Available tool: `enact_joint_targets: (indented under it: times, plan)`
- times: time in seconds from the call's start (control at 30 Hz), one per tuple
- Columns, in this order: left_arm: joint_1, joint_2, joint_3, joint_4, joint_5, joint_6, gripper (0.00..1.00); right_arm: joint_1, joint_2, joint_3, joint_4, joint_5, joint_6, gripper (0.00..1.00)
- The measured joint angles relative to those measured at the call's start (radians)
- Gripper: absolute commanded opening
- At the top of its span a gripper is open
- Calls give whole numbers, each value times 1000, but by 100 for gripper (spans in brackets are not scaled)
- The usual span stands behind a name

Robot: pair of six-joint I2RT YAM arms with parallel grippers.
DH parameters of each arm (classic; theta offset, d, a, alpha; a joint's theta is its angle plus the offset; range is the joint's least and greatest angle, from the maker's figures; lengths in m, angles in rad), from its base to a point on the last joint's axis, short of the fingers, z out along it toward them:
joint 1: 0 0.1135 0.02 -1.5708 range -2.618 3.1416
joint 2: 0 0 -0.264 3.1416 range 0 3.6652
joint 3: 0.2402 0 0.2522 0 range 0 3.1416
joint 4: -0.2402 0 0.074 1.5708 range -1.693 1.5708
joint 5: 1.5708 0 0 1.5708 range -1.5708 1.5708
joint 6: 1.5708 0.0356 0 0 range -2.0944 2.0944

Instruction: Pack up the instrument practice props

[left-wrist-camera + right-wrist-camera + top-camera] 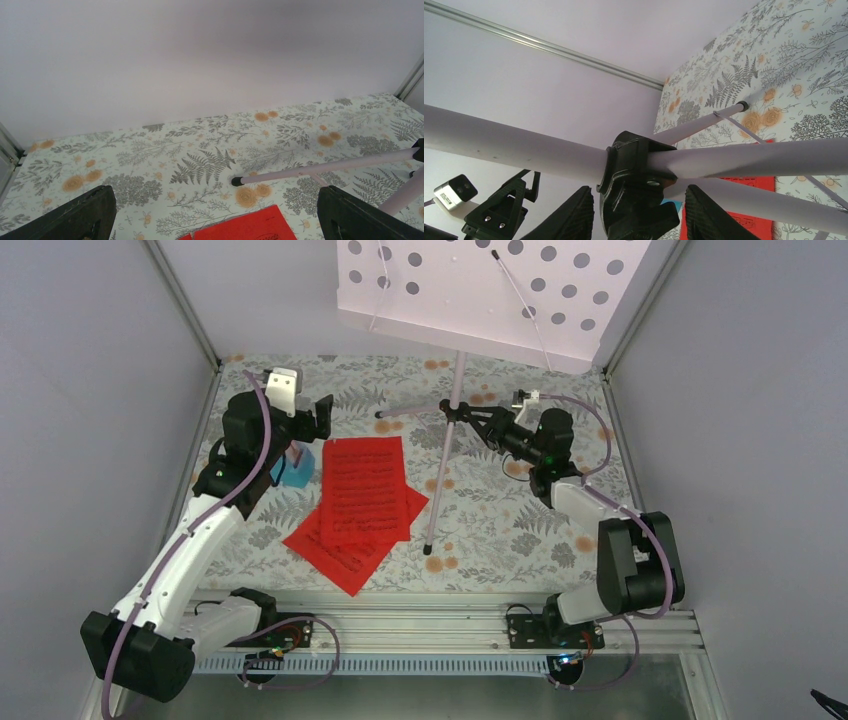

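The pale lilac music stand [480, 290] stands at the back on its tripod, perforated desk up high. My right gripper [478, 423] reaches in from the right at the black leg hub [636, 180]. Its jaws sit on either side of the hub with narrow gaps showing. Red sheet-music pages [362, 490] lie fanned on the table left of the front leg. The light-blue metronome [297, 468] stands beside my left arm, partly hidden by it. My left gripper [215, 215] hangs open and empty above the pages' far edge [245, 227], facing a stand leg [320, 167].
Grey walls close in the floral table [520, 530] at the back and both sides. The stand's three legs spread across the middle and back. An aluminium rail [420, 625] with both arm bases runs along the near edge.
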Motion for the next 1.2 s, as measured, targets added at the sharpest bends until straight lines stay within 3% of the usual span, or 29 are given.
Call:
enact_joint_targets:
  times: [0.47, 0.87, 1.2]
  plan:
    - [0, 8, 0, 0, 0, 0, 100, 6, 3, 0, -9, 2, -8, 30]
    - [0, 8, 0, 0, 13, 0, 100, 24, 3, -4, -14, 5, -7, 36]
    - [0, 6, 0, 0, 34, -3, 100, 32, 2, -15, -2, 31, 14, 17]
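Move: The music stand's black hub is almost within the right hand's half-open fingers, about 2 cm ahead and 1 cm left, at its height. From that hand, the black-tipped foot of the stand's left leg lies some 14 cm left and 1 cm ahead, the red sheets about 17 cm left and 13 cm back, both some 22 cm below. From the left hand, the hub is about 20 cm right, 1 cm ahead and 9 cm lower. The right hand eases about 1 cm left and down, closing its half-open fingers to pinch the hub's black knob. ##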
